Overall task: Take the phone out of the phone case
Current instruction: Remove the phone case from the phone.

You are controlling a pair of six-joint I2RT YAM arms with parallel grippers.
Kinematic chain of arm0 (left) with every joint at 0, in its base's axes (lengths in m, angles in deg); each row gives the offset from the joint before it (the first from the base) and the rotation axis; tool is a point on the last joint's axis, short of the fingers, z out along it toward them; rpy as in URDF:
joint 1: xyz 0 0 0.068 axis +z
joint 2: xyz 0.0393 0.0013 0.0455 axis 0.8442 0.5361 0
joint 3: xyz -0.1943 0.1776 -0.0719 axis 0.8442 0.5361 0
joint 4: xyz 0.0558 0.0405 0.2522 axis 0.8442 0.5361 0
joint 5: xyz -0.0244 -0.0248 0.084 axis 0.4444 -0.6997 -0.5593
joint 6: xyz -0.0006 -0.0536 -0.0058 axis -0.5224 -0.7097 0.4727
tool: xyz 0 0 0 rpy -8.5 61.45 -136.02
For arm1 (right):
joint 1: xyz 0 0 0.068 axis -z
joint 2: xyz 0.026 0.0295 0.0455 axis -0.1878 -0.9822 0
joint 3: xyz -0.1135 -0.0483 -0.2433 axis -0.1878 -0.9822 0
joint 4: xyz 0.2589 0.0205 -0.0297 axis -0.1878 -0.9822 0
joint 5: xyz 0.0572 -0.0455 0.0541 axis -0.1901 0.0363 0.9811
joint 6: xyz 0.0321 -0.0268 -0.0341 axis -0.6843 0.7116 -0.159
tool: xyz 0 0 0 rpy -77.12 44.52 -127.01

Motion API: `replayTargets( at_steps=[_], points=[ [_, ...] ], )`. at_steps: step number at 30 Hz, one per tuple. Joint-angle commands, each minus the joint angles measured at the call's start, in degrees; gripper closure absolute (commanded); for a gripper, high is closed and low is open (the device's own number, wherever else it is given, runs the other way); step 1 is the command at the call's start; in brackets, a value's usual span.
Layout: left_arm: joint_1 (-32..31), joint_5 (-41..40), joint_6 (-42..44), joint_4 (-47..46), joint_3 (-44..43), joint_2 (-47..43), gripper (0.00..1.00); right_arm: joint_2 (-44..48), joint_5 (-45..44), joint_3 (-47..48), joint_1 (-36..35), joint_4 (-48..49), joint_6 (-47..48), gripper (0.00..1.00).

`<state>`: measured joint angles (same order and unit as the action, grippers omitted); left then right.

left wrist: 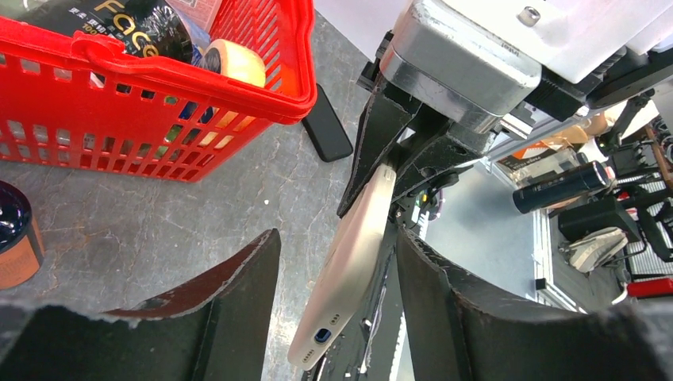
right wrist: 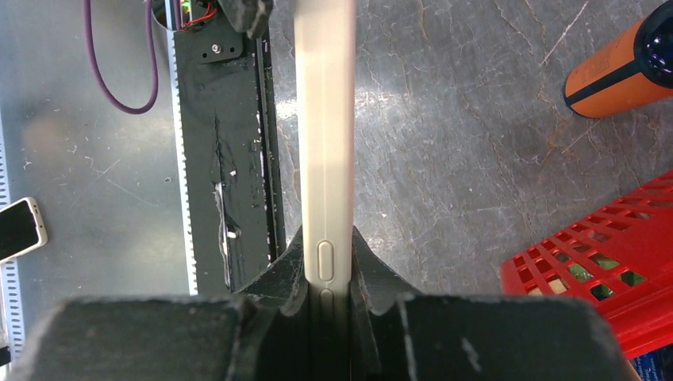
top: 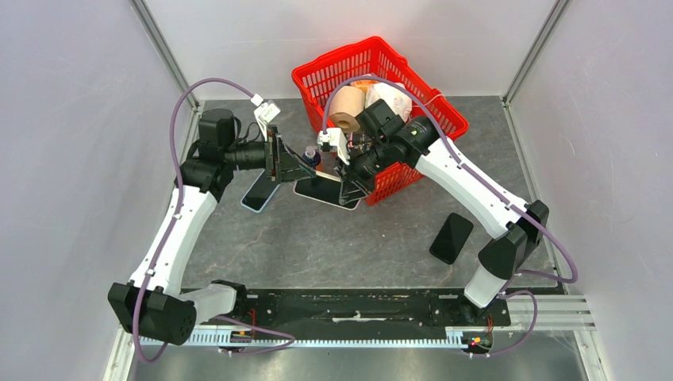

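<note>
A phone in a cream phone case (top: 321, 192) hangs low over the table in front of the basket, dark screen up. My right gripper (right wrist: 327, 254) is shut on one end of the phone case (right wrist: 325, 119), its fingers pressed on both faces beside the side buttons. My left gripper (left wrist: 337, 238) stands open around the other end of the case (left wrist: 357, 254), where the charging port shows. Gaps show between the case and both fingers. From the left wrist view the right gripper (left wrist: 389, 159) clamps the far end.
A red basket (top: 333, 57) with a tape roll and packets stands at the back. A light-blue phone (top: 260, 193) lies under the left gripper. A black phone (top: 451, 237) lies right of centre. An orange bottle (right wrist: 615, 71) lies near the basket (right wrist: 603, 262).
</note>
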<state>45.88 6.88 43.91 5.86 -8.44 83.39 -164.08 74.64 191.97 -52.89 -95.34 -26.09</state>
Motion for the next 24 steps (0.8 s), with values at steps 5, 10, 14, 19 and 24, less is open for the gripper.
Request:
replayTargets(
  at_steps=[5, 10, 14, 19, 24],
  points=[
    [0.01, 2.89, -1.33, -0.75, 0.71, 0.41, 0.52, 3.56, -0.08, -0.03, -0.20, 2.88, 0.13, 1.00],
    [0.01, 4.82, -3.66, -2.56, 2.80, 0.29, 0.62, 3.49, -0.28, -0.03, -0.20, 3.27, 0.06, 1.00],
    [0.01, 7.52, -9.96, -8.75, 5.09, 0.48, 0.89, 3.45, -1.24, -0.11, -0.30, 3.38, 1.00, 1.00],
    [0.01, 10.85, -16.23, -12.26, 6.63, 2.04, 0.98, 4.11, -5.15, -1.47, -1.22, 5.06, 2.02, 1.00],
    [0.01, 11.41, -23.95, -17.19, 8.08, 3.00, 0.98, 4.51, -11.86, -2.55, -4.10, 6.49, 3.64, 1.00]
  ],
)
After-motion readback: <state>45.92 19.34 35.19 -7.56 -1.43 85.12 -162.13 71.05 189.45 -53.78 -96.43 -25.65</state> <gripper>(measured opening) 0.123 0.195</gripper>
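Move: The phone in its case hangs in the air, held by the right fingers. Its middle is about 4 cm back and 4 cm right of the left hand point, some 2 cm lower, and about 5 cm to the right hand's left. From the left hand, the pump bottle stands some 4 cm ahead, the blue-rimmed phone lies 17 cm left and 4 cm back, and the red basket's middle is roughly 16 cm ahead and 18 cm right; all three are well below. The left fingers, already straddling the case's free end, close from well open and pinch its far-side edge. As they close, the left hand eases about 2 cm back towards the base and roughly 1 cm right and down, the wrist turning about 10 degrees clockwise. The right hand keeps its grip and gives about 1 cm right and down. ##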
